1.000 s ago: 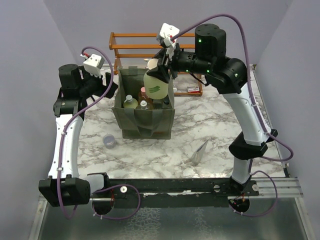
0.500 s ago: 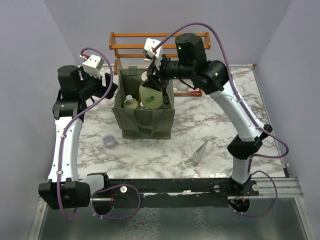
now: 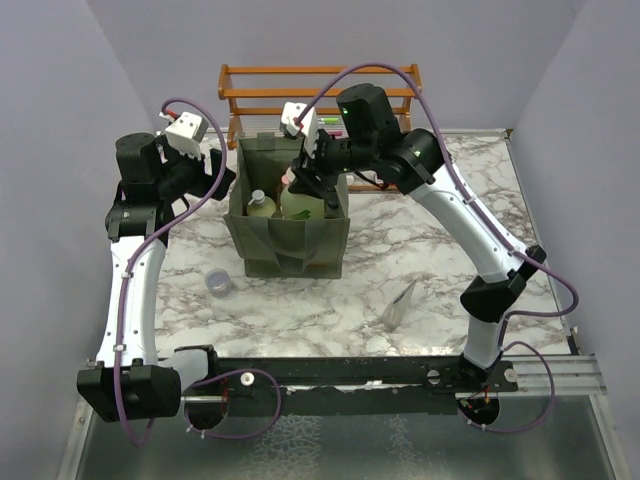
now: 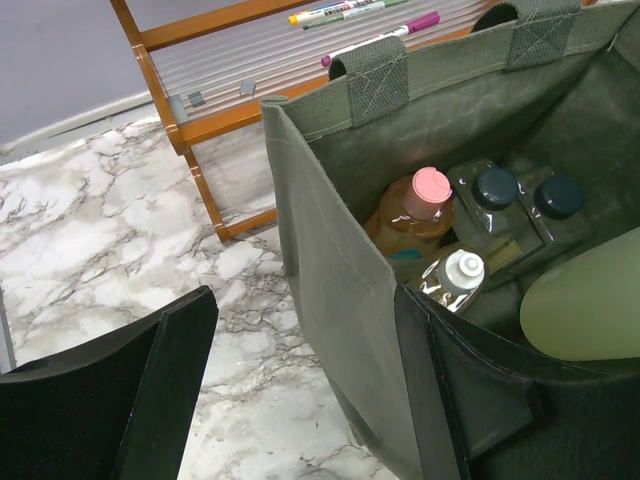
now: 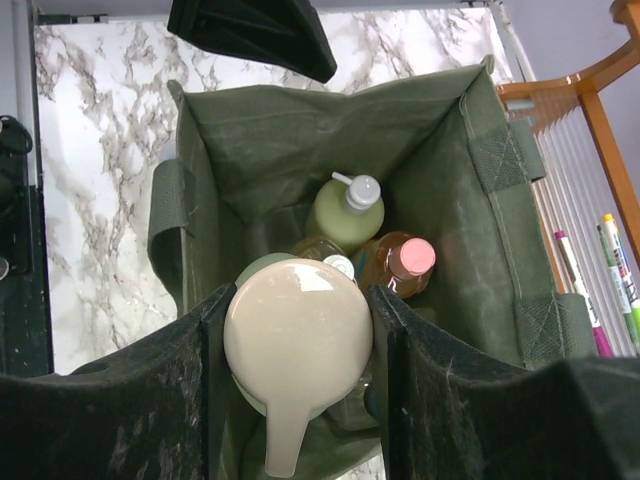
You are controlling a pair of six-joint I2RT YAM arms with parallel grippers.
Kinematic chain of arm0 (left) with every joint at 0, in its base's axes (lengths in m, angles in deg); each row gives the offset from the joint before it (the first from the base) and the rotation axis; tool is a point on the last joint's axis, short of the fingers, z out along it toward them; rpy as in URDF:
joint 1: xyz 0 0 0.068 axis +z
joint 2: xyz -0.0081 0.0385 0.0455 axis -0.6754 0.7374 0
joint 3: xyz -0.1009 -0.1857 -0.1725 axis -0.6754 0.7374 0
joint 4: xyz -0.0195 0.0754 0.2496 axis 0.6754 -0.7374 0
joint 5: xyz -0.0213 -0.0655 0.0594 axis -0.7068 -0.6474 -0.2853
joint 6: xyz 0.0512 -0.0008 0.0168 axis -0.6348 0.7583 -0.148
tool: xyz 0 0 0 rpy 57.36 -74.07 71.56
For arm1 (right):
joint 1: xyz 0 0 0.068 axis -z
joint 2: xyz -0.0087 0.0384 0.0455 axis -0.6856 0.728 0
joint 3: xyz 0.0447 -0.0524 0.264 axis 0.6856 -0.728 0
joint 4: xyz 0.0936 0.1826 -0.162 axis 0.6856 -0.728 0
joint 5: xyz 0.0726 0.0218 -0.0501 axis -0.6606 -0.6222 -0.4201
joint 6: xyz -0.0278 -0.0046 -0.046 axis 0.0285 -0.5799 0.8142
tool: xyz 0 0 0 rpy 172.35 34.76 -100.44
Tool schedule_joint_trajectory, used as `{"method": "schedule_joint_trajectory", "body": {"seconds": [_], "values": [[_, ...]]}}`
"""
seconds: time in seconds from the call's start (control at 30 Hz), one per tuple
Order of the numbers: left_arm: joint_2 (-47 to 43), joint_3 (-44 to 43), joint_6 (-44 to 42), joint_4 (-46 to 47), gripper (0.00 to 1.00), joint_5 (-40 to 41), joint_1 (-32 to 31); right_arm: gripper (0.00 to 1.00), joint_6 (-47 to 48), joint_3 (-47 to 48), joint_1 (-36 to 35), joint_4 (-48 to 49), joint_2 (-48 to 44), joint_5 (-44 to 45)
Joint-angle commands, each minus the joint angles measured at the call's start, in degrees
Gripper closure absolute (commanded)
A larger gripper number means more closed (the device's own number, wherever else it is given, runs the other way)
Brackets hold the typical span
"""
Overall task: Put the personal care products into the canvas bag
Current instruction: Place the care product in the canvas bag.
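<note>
The olive canvas bag (image 3: 285, 248) stands open at mid-table. My right gripper (image 3: 312, 172) is shut on the beige pump head (image 5: 298, 345) of a pale green pump bottle (image 3: 303, 200), which hangs low inside the bag's mouth. Under it sit a green bottle with a white cap (image 5: 345, 212), an orange bottle with a pink cap (image 4: 410, 215) and two clear bottles with black caps (image 4: 497, 190). My left gripper (image 4: 308, 300) is open, just outside the bag's left wall (image 4: 330, 300). A grey pouch (image 3: 400, 303) lies on the table to the bag's front right.
An orange-brown wooden rack (image 3: 320, 85) stands right behind the bag, with marker pens (image 4: 350, 10) on its shelf. A small lavender cup (image 3: 218, 283) sits on the marble in front of the bag's left corner. Lavender walls close in both sides.
My right arm has swung left and down, carrying the pale green pump bottle from above the bag's right rim into its mouth. The left arm has stayed put.
</note>
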Motion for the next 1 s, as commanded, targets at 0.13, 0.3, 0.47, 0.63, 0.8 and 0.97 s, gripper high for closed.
{"method": "schedule_joint_trajectory", "body": {"seconds": [0.13, 0.3, 0.47, 0.63, 0.8, 0.97], "values": [[-2.12, 0.75, -0.71, 1.43, 0.26, -1.22, -0.14, 0.98, 3.39, -2.9, -0.08, 6.43, -5.25, -0.93], [-2.44, 0.93, -0.88, 1.46, 0.26, -1.15, -0.14, 0.98, 5.43, -5.06, -0.08, 6.32, -4.79, 0.94], [-2.68, 0.96, -0.96, 1.33, 0.26, -1.13, -0.14, 0.98, 6.85, -5.0, -0.01, 4.89, -3.1, 2.57], [-2.86, 1.04, -1.1, 1.28, 0.26, -1.09, -0.14, 0.98, 7.68, -4.53, -0.08, 3.82, -1.23, 4.99], [-3.04, 1.23, -1.46, 1.19, 0.26, -0.97, -0.14, 0.98, 8.38, -2.89, -0.08, 1.78, 0.9, 5.83], [-3.23, 1.55, -1.89, 1.14, 0.26, -0.87, -0.14, 0.98, 8.3, -3.0, -0.08, 1.38, 1.01, 4.97]]}}
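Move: The right hand holds the green pump bottle over the canvas bag; the free spot inside, in the near right part, is about 4 cm left and some 20 cm below, neither ahead nor back. Well below this hand stand the white-capped bottle, 3 cm ahead and 5 left, the pink-capped bottle, 8 ahead and 5 left, and the dark-capped bottles, 5 ahead and 3 right. From the left hand the spot is roughly 17 cm right, 2 back and 16 below. Still pinching the green bottle at its cream pump head, the right hand lowers the bottle into the near right part of the canvas bag, sinking about 7 cm in all. It slows midway, then edges nearly 2 cm forward as it goes on down, the wrist tipping some 10 degrees so the fingers and bottle point more steeply down; the grip doesn't open. ##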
